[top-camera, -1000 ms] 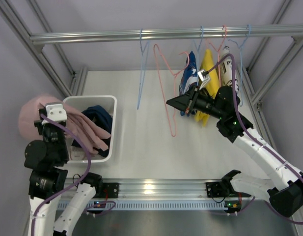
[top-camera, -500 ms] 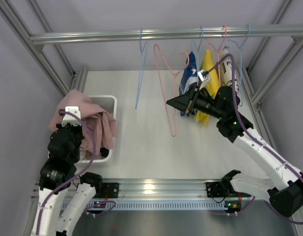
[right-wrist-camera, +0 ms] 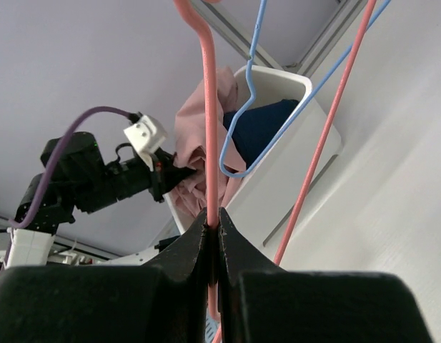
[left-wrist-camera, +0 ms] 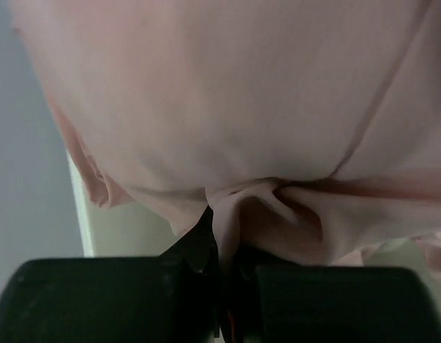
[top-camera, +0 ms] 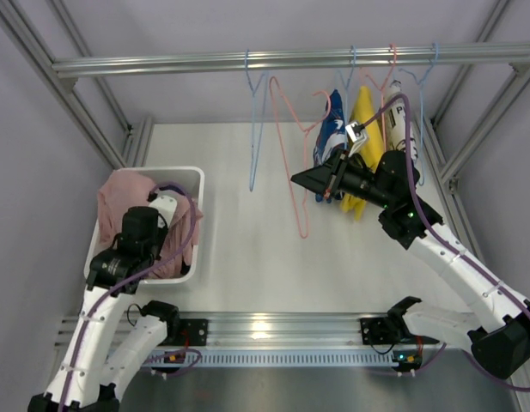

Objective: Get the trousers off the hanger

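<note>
The pale pink trousers lie heaped in the white bin at the left. My left gripper is low over the bin and shut on a fold of them; the pink cloth fills the left wrist view. The navy trousers lie in the same bin, seen in the right wrist view and mostly covered from above. My right gripper is shut on the bare pink hanger, its wire pinched between the jaws.
A bare blue hanger hangs from the rail. A blue patterned garment, a yellow garment and a white one hang behind my right arm.
My left arm has swung the pink trousers from outside the bin's left side rightward and down into the bin. The blue hanger has swayed a little. The right arm has not moved.
</note>
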Tool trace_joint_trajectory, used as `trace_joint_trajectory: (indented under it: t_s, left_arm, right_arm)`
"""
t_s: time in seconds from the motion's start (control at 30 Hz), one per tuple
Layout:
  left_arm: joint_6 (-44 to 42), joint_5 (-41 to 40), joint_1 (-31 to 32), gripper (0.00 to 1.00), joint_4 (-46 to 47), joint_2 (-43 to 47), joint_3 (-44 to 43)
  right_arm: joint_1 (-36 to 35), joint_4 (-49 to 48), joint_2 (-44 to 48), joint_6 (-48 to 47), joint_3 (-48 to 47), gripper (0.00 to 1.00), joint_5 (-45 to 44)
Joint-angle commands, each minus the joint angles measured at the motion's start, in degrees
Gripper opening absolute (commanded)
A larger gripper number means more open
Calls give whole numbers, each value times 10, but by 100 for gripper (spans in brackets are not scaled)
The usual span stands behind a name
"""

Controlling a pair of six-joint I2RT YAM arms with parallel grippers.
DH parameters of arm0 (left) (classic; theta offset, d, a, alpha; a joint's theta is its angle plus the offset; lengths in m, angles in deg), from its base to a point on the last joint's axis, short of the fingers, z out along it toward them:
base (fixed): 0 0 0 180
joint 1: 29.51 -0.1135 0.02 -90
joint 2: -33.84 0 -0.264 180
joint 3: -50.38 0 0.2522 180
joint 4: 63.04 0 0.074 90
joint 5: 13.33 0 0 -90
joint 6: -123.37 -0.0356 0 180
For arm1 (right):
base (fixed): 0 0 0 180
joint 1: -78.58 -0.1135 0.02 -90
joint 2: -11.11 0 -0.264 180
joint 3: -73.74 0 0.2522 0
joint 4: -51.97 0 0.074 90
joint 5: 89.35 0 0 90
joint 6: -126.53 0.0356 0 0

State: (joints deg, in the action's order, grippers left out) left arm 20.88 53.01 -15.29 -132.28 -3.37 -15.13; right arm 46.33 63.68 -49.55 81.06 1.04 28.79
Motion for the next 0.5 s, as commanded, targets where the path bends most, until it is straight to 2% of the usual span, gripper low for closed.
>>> trace_joint_trajectory:
  t_s: [0.0,0.1,0.23,0.33,0.37,0.43,0.47]
  left_arm:
    - [-35,52,-4,0,-64,-25,15]
    - [-43,99,-8,0,-69,-51,35]
    - [-99,132,-39,0,-41,-82,65]
    - [-152,192,-115,0,-22,-124,57]
    - [-163,209,-169,0,-23,-158,53]
    - [-207,277,-229,0,-22,-194,46]
    - [-222,300,-286,0,-26,-228,39]
  right_arm:
    - [-11,-4,2,-15,-26,0,0]
    - [-11,-2,4,-18,-26,0,0]
    - [-11,-2,5,-19,-26,0,0]
    - [-11,1,5,-21,-29,0,2]
    - [-11,2,5,-21,-32,0,3]
    - [-11,5,6,-24,-33,0,3]
    - [-11,5,6,-25,-35,0,4]
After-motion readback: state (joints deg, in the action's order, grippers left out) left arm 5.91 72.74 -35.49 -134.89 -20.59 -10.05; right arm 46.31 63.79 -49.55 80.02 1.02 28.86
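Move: The white basket that the pink trousers are being lowered into has its middle about 5 cm ahead of the left hand, 3 cm to its left and some 15 cm below. The navy trousers already inside lie roughly 4 cm ahead, 2 cm right and 16 cm below; the empty blue hanger hangs about 15 cm ahead, 24 cm right and 15 cm higher. From the right hand, the basket's middle is some 42 cm left, about level forward-wise and 31 cm below. Downward into the white basket goes the left hand, about 10 cm at a brisk, fairly steady pace, still pinching the pink trousers. As it sinks, the wrist tips just under 30 degrees so that the fingers point steeply down, and near the end the hand swings a couple of centimetres to the left. ##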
